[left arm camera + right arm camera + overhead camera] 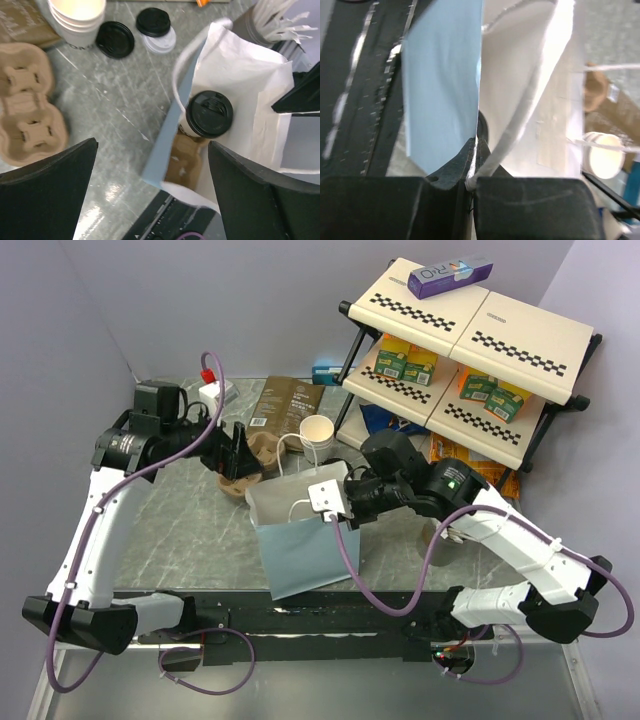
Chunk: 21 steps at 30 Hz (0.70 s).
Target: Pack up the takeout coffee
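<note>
The takeout coffee (209, 114), a white paper cup under a black lid, stands inside the light-blue paper bag (172, 135) on a brown pulp carrier (184, 161) at the bag's bottom. My left gripper (150, 195) is open above the bag's left edge, apart from the cup, with nothing between its fingers (50, 192). In the top view the left gripper (240, 453) hangs just left of the bag (305, 550). My right gripper (475, 150) is shut on the bag's rim (442, 75) beside the white rope handle (520, 125); it (338, 502) holds the bag's right side.
A second pulp carrier (27, 115) lies left of the bag. Behind it stand stacked white cups (77, 15) and loose black lids (115, 39). A dark coffee pouch (285, 400) lies at the back. A checkered shelf (470, 330) with boxes fills the right.
</note>
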Each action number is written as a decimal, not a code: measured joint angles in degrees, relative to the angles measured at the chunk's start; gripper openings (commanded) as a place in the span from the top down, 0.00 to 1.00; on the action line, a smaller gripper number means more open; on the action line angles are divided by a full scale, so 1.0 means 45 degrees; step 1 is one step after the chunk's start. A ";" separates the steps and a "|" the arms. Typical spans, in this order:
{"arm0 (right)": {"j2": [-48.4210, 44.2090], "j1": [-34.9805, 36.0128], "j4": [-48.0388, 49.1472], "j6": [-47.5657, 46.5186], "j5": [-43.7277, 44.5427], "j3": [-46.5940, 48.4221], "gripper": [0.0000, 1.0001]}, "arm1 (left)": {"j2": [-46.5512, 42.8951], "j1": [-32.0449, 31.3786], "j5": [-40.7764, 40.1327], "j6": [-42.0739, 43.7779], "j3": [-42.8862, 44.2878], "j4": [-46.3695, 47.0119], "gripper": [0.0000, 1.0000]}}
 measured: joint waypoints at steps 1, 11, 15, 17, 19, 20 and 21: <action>-0.0044 0.0005 0.0194 0.0010 0.0121 -0.0024 1.00 | 0.0053 0.0015 -0.0078 0.0053 0.0112 0.0019 0.02; -0.0155 0.0024 0.1855 0.0102 0.1103 -0.0675 1.00 | 0.0306 0.0257 -0.0733 0.0321 0.0797 0.0253 0.01; -0.0272 0.0087 0.2331 0.0053 0.1292 -0.1443 1.00 | 0.0301 0.0374 -0.0933 0.0413 0.0797 0.0437 0.00; -0.0437 0.0136 0.2594 -0.0010 0.1350 -0.2079 0.83 | 0.0287 0.0423 -0.0971 0.0500 0.0797 0.0491 0.01; -0.0607 0.0233 0.2720 -0.0097 0.1345 -0.2560 0.63 | 0.0243 0.0452 -0.0976 0.0549 0.0797 0.0510 0.01; -0.0656 0.0277 0.2725 -0.0126 0.1350 -0.2613 0.60 | 0.0199 0.0466 -0.0976 0.0563 0.0797 0.0510 0.00; -0.0680 0.0296 0.2691 -0.0068 0.1345 -0.2618 0.55 | 0.0155 0.0476 -0.0971 0.0578 0.0797 0.0515 0.01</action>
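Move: The right hand pinches the near rim of the tilted takeout bag, whose middle lies roughly 8 cm left, 2 cm ahead and 11 cm below. From this hand the empty cup carrier is about 26 cm ahead and 24 cm left, the paper cup stack 30 cm ahead and 6 cm left, and the straw cup 8 cm ahead and 22 cm right, all some 20-odd cm lower. From the open left hand, the bag's middle is about 14 cm right, 8 cm back and 13 cm below. Keeping its pinch on the near rim, the right hand first carries the bag forward nearly 3 cm, away from the front table edge, then sinks about 4 cm, easing back a little, and at the end opens its fingers about a third so that the rim stands loose between them. The left hand, already wide open, draws off forward, up and left by about 4 cm in all, away from the bag, its fingertips tilting slightly upward. ##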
